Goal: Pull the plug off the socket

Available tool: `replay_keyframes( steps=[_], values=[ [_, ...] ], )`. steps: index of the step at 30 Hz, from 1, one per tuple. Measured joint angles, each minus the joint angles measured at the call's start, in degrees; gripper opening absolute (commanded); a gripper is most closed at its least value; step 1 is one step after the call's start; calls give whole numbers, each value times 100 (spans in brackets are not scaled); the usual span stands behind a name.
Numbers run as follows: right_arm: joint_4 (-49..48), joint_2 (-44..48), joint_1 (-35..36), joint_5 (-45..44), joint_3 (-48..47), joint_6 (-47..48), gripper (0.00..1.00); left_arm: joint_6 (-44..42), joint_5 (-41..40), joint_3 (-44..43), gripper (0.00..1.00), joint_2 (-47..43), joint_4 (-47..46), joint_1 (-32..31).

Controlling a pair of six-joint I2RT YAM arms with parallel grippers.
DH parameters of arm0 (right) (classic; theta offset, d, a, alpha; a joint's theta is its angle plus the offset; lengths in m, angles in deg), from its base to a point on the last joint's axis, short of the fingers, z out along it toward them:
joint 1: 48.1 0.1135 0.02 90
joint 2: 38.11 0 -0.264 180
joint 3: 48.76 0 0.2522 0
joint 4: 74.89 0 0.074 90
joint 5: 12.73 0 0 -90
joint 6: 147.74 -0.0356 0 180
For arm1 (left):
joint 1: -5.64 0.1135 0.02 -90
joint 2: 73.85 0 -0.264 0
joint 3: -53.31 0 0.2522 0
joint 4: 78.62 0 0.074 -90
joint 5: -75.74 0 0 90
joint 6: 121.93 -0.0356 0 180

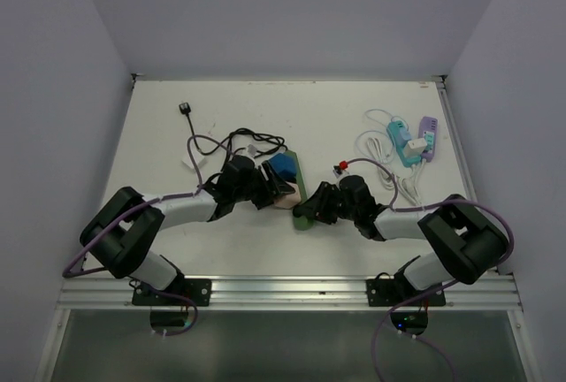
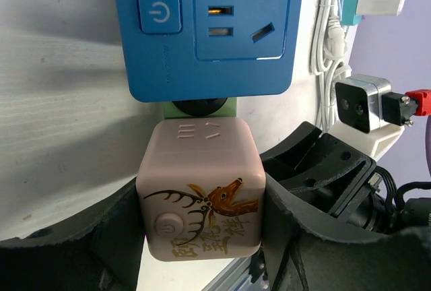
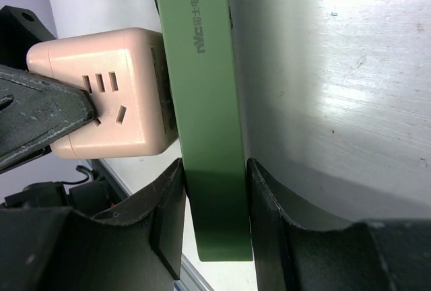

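The plug is a pink cube adaptor (image 2: 202, 197) with a deer picture, and it sits against the face of the green power strip (image 3: 202, 102), the socket. My left gripper (image 2: 202, 218) is shut on the cube's two sides. My right gripper (image 3: 215, 197) is shut on the near end of the green strip, one finger on each flat face. From above, the pink cube (image 1: 285, 194) and the green strip (image 1: 307, 194) lie mid-table between left gripper (image 1: 272, 189) and right gripper (image 1: 309, 211). A blue socket block (image 2: 209, 28) sits on the strip just beyond the cube.
A black cable (image 1: 212, 145) runs from the strip to a loose black plug (image 1: 185, 108) at the back left. Teal (image 1: 402, 141) and purple (image 1: 428, 134) adaptors with white cables (image 1: 389, 170) lie at the back right. Walls close in the table's sides and back.
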Motion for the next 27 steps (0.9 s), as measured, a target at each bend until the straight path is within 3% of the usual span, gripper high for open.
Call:
replay_keyframes(
  steps=[5, 12, 17, 22, 27],
  values=[
    [-31, -22, 0, 20, -48, 7, 0, 39, -63, -20, 0, -85, 127, 20],
    [-83, -190, -164, 22, -107, 0, 0, -55, -1263, -844, 0, 105, 1180, -616],
    [-96, -138, -181, 24, -48, -22, 0, -7, -1292, -855, 0, 111, 1196, -640],
    [-155, -138, -199, 164, 20, -24, 0, 160, -695, -295, 0, -94, 584, -267],
    [-229, -120, -566, -214, 52, -153, 0, 219, -411, -57, 0, -828, 404, 546]
  ],
)
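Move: The pink cube plug is still in the left fingers and seated in the green socket strip, whose middle lies level with that hand, about 5 cm right and 2 cm lower. The blue cube sits some 8 cm straight ahead of the left hand. The right hand keeps hold of the strip's near end; the pink plug lies about 4 cm ahead, 5 cm left and 3 cm above it, the blue cube 12 cm ahead and 6 cm left. After a brief rocking, left hand pulls plug up-left-forward some 6 cm; right hand draws socket forward-right about 4. ##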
